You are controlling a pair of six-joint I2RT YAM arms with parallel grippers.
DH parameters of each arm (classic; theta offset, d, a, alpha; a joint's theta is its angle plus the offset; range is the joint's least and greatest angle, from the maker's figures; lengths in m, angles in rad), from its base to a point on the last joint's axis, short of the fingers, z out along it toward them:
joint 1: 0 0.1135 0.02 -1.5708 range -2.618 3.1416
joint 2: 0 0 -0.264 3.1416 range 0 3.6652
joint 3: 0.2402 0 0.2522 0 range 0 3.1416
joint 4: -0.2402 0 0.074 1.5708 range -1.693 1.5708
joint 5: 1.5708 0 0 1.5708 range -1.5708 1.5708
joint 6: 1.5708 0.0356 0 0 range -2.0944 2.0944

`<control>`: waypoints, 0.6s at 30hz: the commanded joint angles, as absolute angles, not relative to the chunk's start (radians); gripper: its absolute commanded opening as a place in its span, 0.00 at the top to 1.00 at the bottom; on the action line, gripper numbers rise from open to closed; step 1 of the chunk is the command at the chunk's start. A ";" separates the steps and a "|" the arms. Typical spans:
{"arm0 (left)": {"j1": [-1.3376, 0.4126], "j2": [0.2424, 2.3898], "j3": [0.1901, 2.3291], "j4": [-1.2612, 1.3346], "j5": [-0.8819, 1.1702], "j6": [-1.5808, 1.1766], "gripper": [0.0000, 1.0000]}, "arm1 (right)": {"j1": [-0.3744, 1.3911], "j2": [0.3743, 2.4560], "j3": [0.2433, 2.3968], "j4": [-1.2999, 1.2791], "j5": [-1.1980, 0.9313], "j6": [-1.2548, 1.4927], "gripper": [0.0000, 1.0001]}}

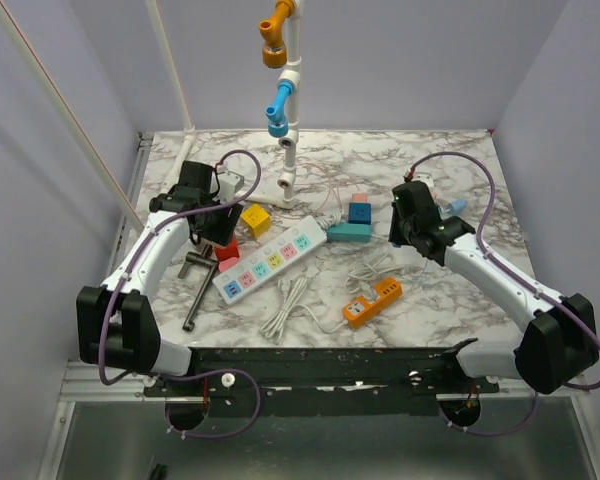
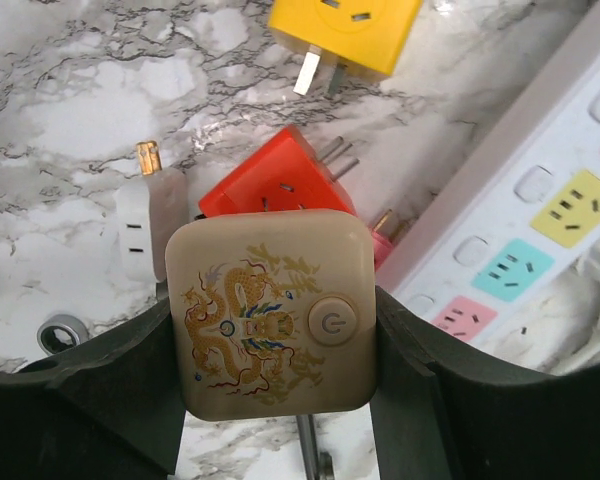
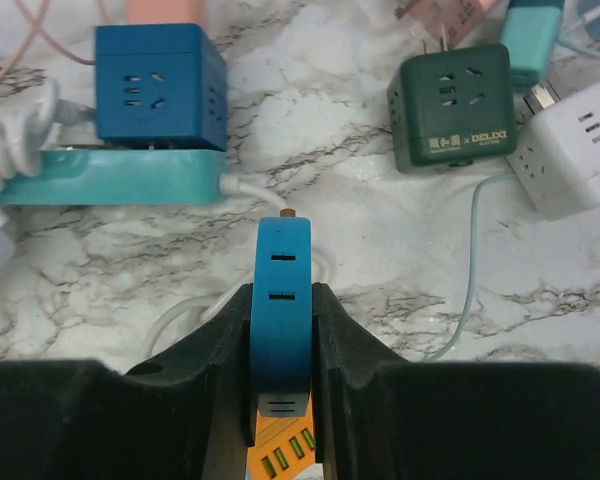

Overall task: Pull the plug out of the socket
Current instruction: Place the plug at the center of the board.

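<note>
In the left wrist view my left gripper [image 2: 272, 330] is shut on a beige square plug [image 2: 270, 300] printed with a golden dragon and a power button. It hangs just left of the socket [image 2: 540, 200], a long white power strip with pastel outlets, and is apart from it. Seen from above, the socket [image 1: 270, 262] lies diagonally mid-table with nothing plugged into its outlets, and the left gripper [image 1: 222, 228] is at its far left end. My right gripper [image 3: 280, 300] is shut on a flat blue plug [image 3: 281, 270], held edge-up over the marble on the right [image 1: 417, 228].
A red cube adapter [image 2: 280, 185], a yellow one [image 2: 345, 35] and a white adapter [image 2: 145, 220] lie under the left gripper. A teal strip [image 3: 110, 178] with a blue cube [image 3: 160, 85], a dark green cube [image 3: 450, 110] and a white cube [image 3: 580, 150] lie near the right. An orange USB strip [image 1: 372, 302] and a dark T-shaped tool [image 1: 198, 285] lie near the front.
</note>
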State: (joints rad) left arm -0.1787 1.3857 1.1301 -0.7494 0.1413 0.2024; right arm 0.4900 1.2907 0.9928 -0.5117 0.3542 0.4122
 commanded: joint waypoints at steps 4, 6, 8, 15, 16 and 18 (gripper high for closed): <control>-0.138 1.452 1.114 -0.647 0.115 0.221 0.75 | 0.418 1.374 0.929 -0.372 0.395 0.480 0.99; -0.137 1.457 1.104 -0.632 0.112 0.225 0.58 | 0.401 1.405 0.919 -0.336 0.386 0.492 0.99; -0.137 1.461 1.096 -0.625 0.111 0.230 0.41 | 0.384 1.444 0.914 -0.309 0.384 0.506 0.99; -0.135 1.410 1.089 -0.646 0.160 0.259 0.02 | 0.363 1.528 0.916 -0.287 0.447 0.540 0.98; -0.136 1.397 1.093 -0.661 0.169 0.271 0.02 | 0.358 1.538 0.919 -0.287 0.459 0.545 0.93; -0.135 1.357 1.111 -0.697 0.191 0.293 0.01 | 0.351 1.562 0.923 -0.293 0.473 0.554 0.83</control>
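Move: The left hand, closed on the beige plug, is almost above the red plug, about 1 cm ahead and 8 cm below. The yellow plug lies some 7 cm ahead and 6 cm right of that hand, the T-handle 3 cm back and 6 cm left. The right hand, holding the blue plug, heads for bare table about 5 cm ahead, 4 cm right and 10 cm below; the green plug is 8 cm ahead and 7 cm right, the navy plug 10 cm ahead and 5 cm left. The right hand keeps its grip on the blue plug and sinks about 8 cm towards the bare table beside the green plug, easing forward and to the right as it turns clockwise by a good 10 degrees. Meanwhile the left hand dips a little farther, slightly forward and left over the red plug, comes to a stop, then spreads its fingers wide and lets go of the beige plug. ##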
